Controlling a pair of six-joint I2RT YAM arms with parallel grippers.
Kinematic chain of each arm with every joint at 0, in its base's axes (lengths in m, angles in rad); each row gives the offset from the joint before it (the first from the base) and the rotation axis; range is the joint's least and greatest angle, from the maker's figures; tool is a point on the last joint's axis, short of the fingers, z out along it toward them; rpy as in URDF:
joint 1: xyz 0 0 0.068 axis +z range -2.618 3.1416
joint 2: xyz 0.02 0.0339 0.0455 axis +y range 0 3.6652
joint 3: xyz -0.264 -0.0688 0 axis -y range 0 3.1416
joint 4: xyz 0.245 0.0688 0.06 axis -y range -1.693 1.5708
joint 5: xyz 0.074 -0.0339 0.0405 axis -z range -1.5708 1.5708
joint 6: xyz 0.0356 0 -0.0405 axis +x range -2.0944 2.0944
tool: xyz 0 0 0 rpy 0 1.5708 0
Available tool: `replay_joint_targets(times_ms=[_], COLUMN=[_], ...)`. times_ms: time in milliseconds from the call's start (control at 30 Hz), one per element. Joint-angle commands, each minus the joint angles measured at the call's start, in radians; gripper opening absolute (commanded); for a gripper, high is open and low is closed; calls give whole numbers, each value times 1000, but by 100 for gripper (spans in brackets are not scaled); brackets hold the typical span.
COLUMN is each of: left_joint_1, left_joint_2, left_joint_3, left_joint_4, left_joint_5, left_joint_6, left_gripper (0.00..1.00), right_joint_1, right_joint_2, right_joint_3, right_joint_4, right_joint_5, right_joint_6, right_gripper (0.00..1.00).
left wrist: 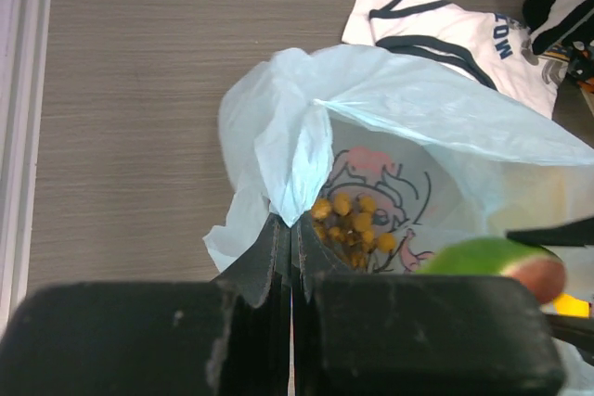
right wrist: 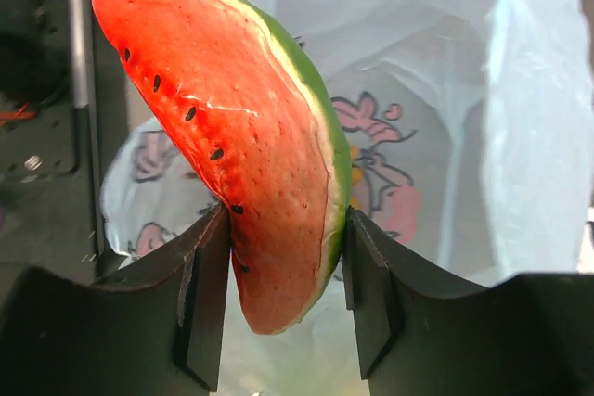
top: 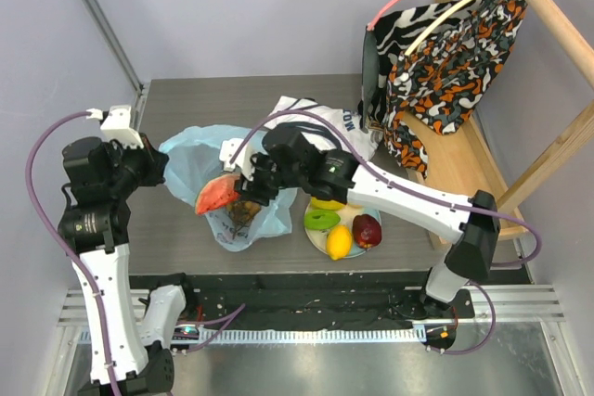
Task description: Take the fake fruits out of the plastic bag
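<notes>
The light-blue plastic bag (top: pixel 190 157) lies on the table left of centre, its mouth open upward. My left gripper (top: pixel 165 172) is shut on the bag's rim (left wrist: pixel 295 173), pinching a fold between its jaws. My right gripper (right wrist: pixel 286 257) is shut on a watermelon slice (right wrist: pixel 251 155), held at the bag's mouth above the table (top: pixel 216 195). A brownish grape bunch (left wrist: pixel 353 220) lies inside the bag (top: pixel 246 212). On the plate (top: pixel 360 253) to the right sit a yellow lemon (top: pixel 340 242), a red apple (top: pixel 368 229) and a green piece (top: pixel 322 220).
A white shirt with dark lettering (top: pixel 320 118) lies behind the bag. Patterned clothes (top: pixel 436 62) hang from a wooden rack (top: pixel 548 6) at the back right. The right arm reaches across over the plate.
</notes>
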Motion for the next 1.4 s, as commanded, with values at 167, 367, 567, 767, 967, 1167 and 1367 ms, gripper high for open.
replay_joint_targets(times_ms=[167, 367, 567, 767, 967, 1167, 1367], left_joint_1=[-1, 2, 2, 5, 6, 8, 8], left_joint_2=[10, 18, 6, -27, -13, 6, 4], left_joint_3=[-11, 4, 77, 35, 24, 38, 31], left_joint_4=[70, 73, 71, 80, 82, 82, 79], left_joint_5=[18, 49, -187, -246, -246, -251, -255], left_joint_6=[-45, -73, -22, 15, 19, 25, 30], left_gripper=[0, 0, 0, 0, 0, 0, 0], right_joint_1=[-63, -63, -199, -365, -385, -384, -347], right_joint_2=[-205, -156, -257, -379, -463, -393, -373], right_joint_3=[92, 127, 29, -193, -336, -295, -387], right_joint_4=[28, 139, -180, -389, -466, -648, -584], right_joint_5=[-352, -400, -286, -107, 92, 201, 307], right_joint_6=[223, 302, -53, -363, -624, -753, -779], right_gripper=[20, 22, 21, 21, 22, 22, 23])
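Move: My right hand already holds the watermelon slice above the bag. The plate lies some 26 cm to its right, about 2 cm farther out and 25 cm below. On the plate the green fruit sits about 5 cm left of the plate's middle, the lemon nearer my base, and the red fruit about 5 cm to the right. The yellow bunch is still in the bag, about 5 cm ahead of my right hand and far below. From my left hand the plate is roughly 44 cm right. I raise the watermelon slice about 15 cm with my right hand, drawing back slightly, then swing it right and down over the bag's right side towards the plate, also coming forward on the way, about 28 cm right in all. My wrist turns some 45 degrees, from pointing left to mostly down, with the fingers keeping their grip. My left hand keeps pinching the bag's rim and shifts about 4 cm left midway. ##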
